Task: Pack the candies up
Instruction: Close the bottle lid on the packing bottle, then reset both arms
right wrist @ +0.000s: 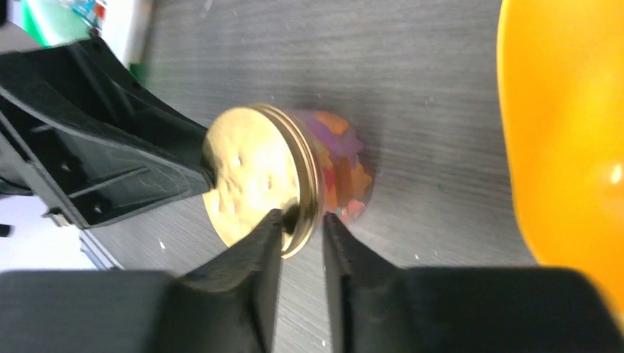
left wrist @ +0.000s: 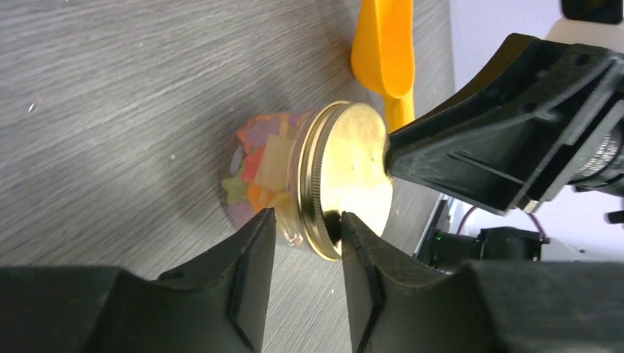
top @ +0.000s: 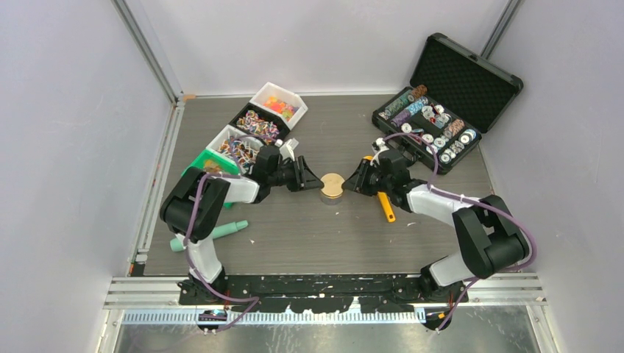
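Note:
A small glass jar [top: 332, 184] with a gold lid [left wrist: 353, 176] stands mid-table, filled with bright candies [left wrist: 261, 169]. The lid [right wrist: 250, 176] and candies [right wrist: 346, 169] also show in the right wrist view. My left gripper [top: 313, 179] is at the jar's left side. Its jaws [left wrist: 305, 220] are part open over the lid's rim, one finger on the lid's top and one against the glass. My right gripper [top: 352, 180] is at the jar's right side, with its jaws [right wrist: 303, 220] part open over the lid's rim the same way.
An orange scoop [top: 385, 206] lies just right of the jar. Candy bins [top: 279, 105] [top: 256, 123] [top: 237, 147] and a green bin [top: 213, 163] stand at the back left. An open black case of poker chips [top: 427, 125] stands at the back right. A teal tool [top: 213, 234] lies at the front left.

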You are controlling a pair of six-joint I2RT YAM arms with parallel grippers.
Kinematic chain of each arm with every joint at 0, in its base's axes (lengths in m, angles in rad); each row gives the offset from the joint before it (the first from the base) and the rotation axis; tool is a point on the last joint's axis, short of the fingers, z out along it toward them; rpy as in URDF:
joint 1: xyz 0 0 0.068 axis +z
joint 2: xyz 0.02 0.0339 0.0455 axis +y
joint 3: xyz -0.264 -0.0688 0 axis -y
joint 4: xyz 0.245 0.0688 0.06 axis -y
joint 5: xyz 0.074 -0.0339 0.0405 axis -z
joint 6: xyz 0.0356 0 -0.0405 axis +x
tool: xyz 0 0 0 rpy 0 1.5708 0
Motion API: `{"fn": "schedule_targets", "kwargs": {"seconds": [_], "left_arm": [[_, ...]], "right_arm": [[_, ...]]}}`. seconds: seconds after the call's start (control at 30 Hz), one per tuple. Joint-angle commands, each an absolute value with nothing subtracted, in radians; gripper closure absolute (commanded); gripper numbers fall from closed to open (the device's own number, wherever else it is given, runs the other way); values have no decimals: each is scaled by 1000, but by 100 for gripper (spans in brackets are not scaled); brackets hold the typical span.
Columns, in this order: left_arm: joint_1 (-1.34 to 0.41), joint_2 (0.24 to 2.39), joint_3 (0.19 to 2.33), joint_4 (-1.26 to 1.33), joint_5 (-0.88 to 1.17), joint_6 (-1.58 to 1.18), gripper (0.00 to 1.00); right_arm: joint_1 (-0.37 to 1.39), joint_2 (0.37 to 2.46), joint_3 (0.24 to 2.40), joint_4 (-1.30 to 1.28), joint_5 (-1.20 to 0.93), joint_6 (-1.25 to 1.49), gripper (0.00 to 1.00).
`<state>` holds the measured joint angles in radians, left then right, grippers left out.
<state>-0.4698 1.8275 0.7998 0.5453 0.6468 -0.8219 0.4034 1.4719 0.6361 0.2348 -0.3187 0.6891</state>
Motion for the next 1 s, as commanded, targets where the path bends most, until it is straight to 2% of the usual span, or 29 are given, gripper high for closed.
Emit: {"fn": "schedule_targets", "kwargs": {"seconds": [0.0, 0.07, 0.1, 0.13, 0.23, 0.27, 0.3, 0.6, 0.97], "left_arm": [[-445, 1732, 838, 363, 606, -743, 55], [-433, 1683, 878, 299, 603, -719, 49], [-429, 1658, 901, 255, 597, -702, 48], [-425, 1632, 924, 209, 587, -682, 48], [-418, 1558, 980, 96, 573, -622, 38], [-416, 1529, 997, 53, 559, -599, 8], [-416, 1498, 1013, 14, 540, -573, 1], [-416, 1229, 1103, -259, 413, -424, 0], [-416, 940, 1051, -484, 317, -367, 0]], "right_arm": [[431, 1390, 738, -50, -247, 595, 60], [431, 1333, 791, -134, -203, 559, 45], [432, 1308, 815, -175, -183, 541, 33], [432, 1287, 839, -230, -161, 522, 27], [432, 1228, 914, -361, -106, 457, 25], [432, 1209, 937, -399, -88, 436, 25], [432, 1190, 960, -436, -62, 416, 25], [431, 969, 1048, -569, 161, 366, 24], [433, 666, 893, -523, 108, 474, 23]]}}
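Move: Standing upright between the two hands, the lidded bottle has its middle about 3 cm right of the left hand and 4 cm left of the right, level fore-and-aft with both and about 3 cm below them. From the right hand, the yellow scoop lies some 9 cm right and 1 cm ahead, the chip case about 21 cm right and 16 cm ahead. The white lollipop bin is roughly 22 cm left and 11 cm ahead of the left hand. Spreading their fingers, both hands come free of the lid's rim on its two sides and rise fast, a good 20 cm each, away from the bottle. They part outward as they climb, the left hand to the left and the right hand to the right by 10 cm or so, drawing back on the later climb while both wrists swing the fingers more forward, some 20 to 30 degrees. ##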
